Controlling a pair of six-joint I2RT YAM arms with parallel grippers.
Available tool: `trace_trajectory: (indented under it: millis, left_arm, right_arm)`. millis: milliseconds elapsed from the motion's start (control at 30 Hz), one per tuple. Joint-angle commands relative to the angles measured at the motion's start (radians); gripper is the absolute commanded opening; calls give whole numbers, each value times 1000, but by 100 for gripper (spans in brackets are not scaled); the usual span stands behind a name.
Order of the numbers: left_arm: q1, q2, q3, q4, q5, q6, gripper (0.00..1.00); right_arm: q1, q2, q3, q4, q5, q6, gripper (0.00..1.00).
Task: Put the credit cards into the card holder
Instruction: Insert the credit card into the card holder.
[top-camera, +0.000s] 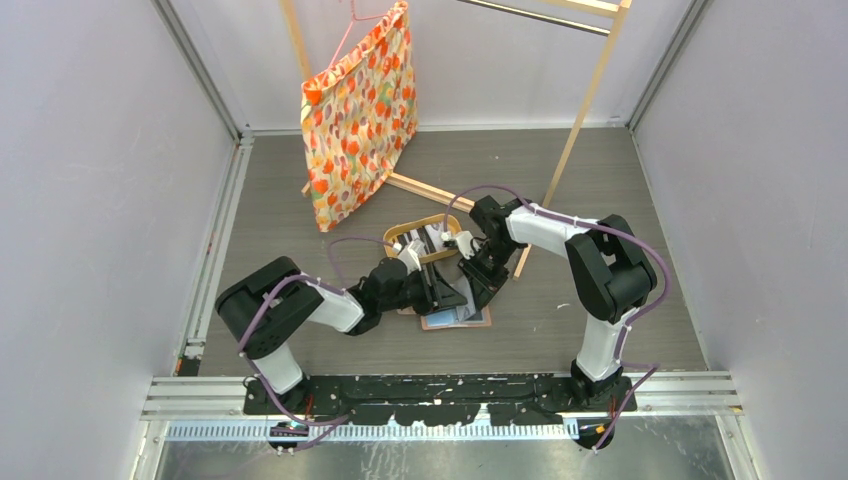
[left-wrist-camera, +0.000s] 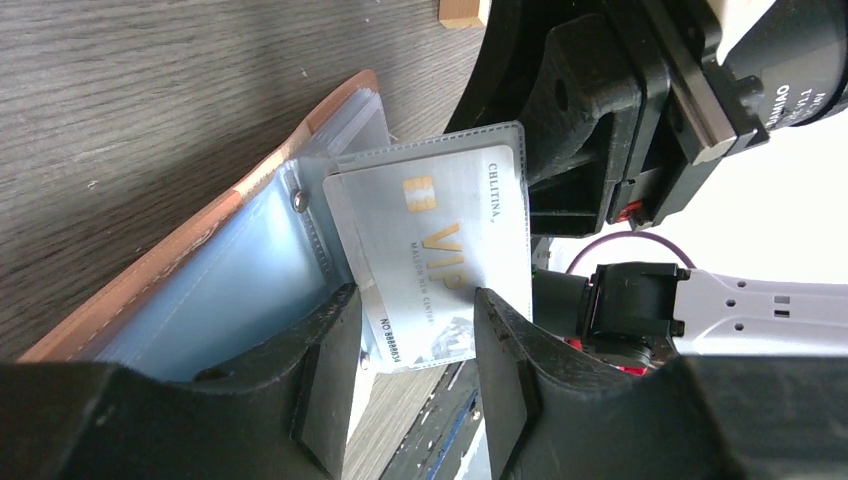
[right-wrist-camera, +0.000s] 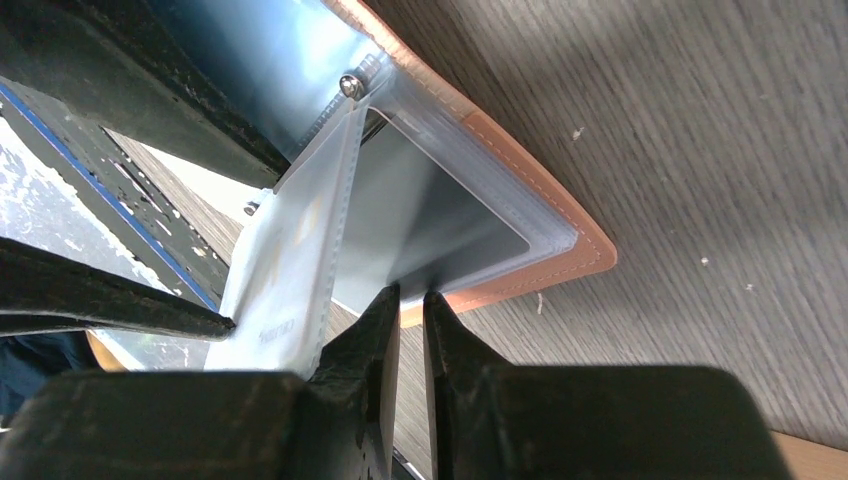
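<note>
The salmon-tan card holder (top-camera: 456, 319) lies open on the table between both arms. It also shows in the left wrist view (left-wrist-camera: 200, 240) and the right wrist view (right-wrist-camera: 540, 268). A silver VIP credit card (left-wrist-camera: 440, 230) sits in a raised clear sleeve; the right wrist view shows the card edge-on (right-wrist-camera: 290, 250). My left gripper (left-wrist-camera: 415, 300) is open, with the card's lower end between its fingers; from above it (top-camera: 440, 290) is over the holder. My right gripper (right-wrist-camera: 412, 292) is shut on the edge of another clear sleeve; from above it (top-camera: 478, 283) is also over the holder. More cards (top-camera: 432, 242) lie in the tray.
An oval wooden tray (top-camera: 400, 232) stands just behind the card holder. A flowered fabric bag (top-camera: 360, 115) hangs from a wooden rack at the back. The rack's slanted pole (top-camera: 580, 120) and floor bar (top-camera: 430, 190) stand behind the grippers.
</note>
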Motion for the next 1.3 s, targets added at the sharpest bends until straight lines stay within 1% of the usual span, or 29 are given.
trace_trajectory:
  millis: [0,133,233,333,533,700,933,1033,1267]
  left_arm:
    - [-6,-52,9,166,-6,-5,45]
    - [-6,-51,9,161,-7,-4,45]
    - [-6,-56,8,126,-14,8,45]
    - [-5,-87,9,33,-32,37,46]
    - [-5,-210,32,-259,-94,147,48]
    - [0,-271,66,-443,-117,221,49]
    - [9,-317,71,-500,-113,262,49]
    - [9,-375,74,-567,-142,299,49]
    - [12,-601,49,-800,-260,426,50]
  right_arm:
    - [12,-19,31,47,-74,12,20]
    - [10,-21,31,49,-72,11,20]
    - [4,-26,33,47,-72,11,20]
    - [-9,-39,34,45,-70,8,20]
    - [-27,-66,34,42,-62,-2,20]
    - [-33,-76,36,33,-74,-16,21]
    - [-40,-88,44,9,-106,-43,23]
    - [-48,-103,47,-5,-131,-64,23]
    - [-54,-149,36,-7,-209,-95,23]
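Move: The credit card, in its clear sleeve on a page standing half up, is right at the left hand's tips, about 1 cm ahead and 2 cm right. The open card holder's middle is some 2 cm left and 6 cm below that hand, just behind it; the card box is about 12 cm ahead and 8 cm left. From the right hand the card is about 3 cm left, 2 cm ahead and 2 cm higher. After a short stay, the left hand's half-open fingertips come free of the sleeved card and draw off about 6 cm left, rising some 4 cm, the fingers tipping about 20 degrees farther down. The right hand, nearly shut, eases a centimetre forward past the page's outer side, then lifts roughly 3 cm clear of the holder, its tips swinging slightly left. ##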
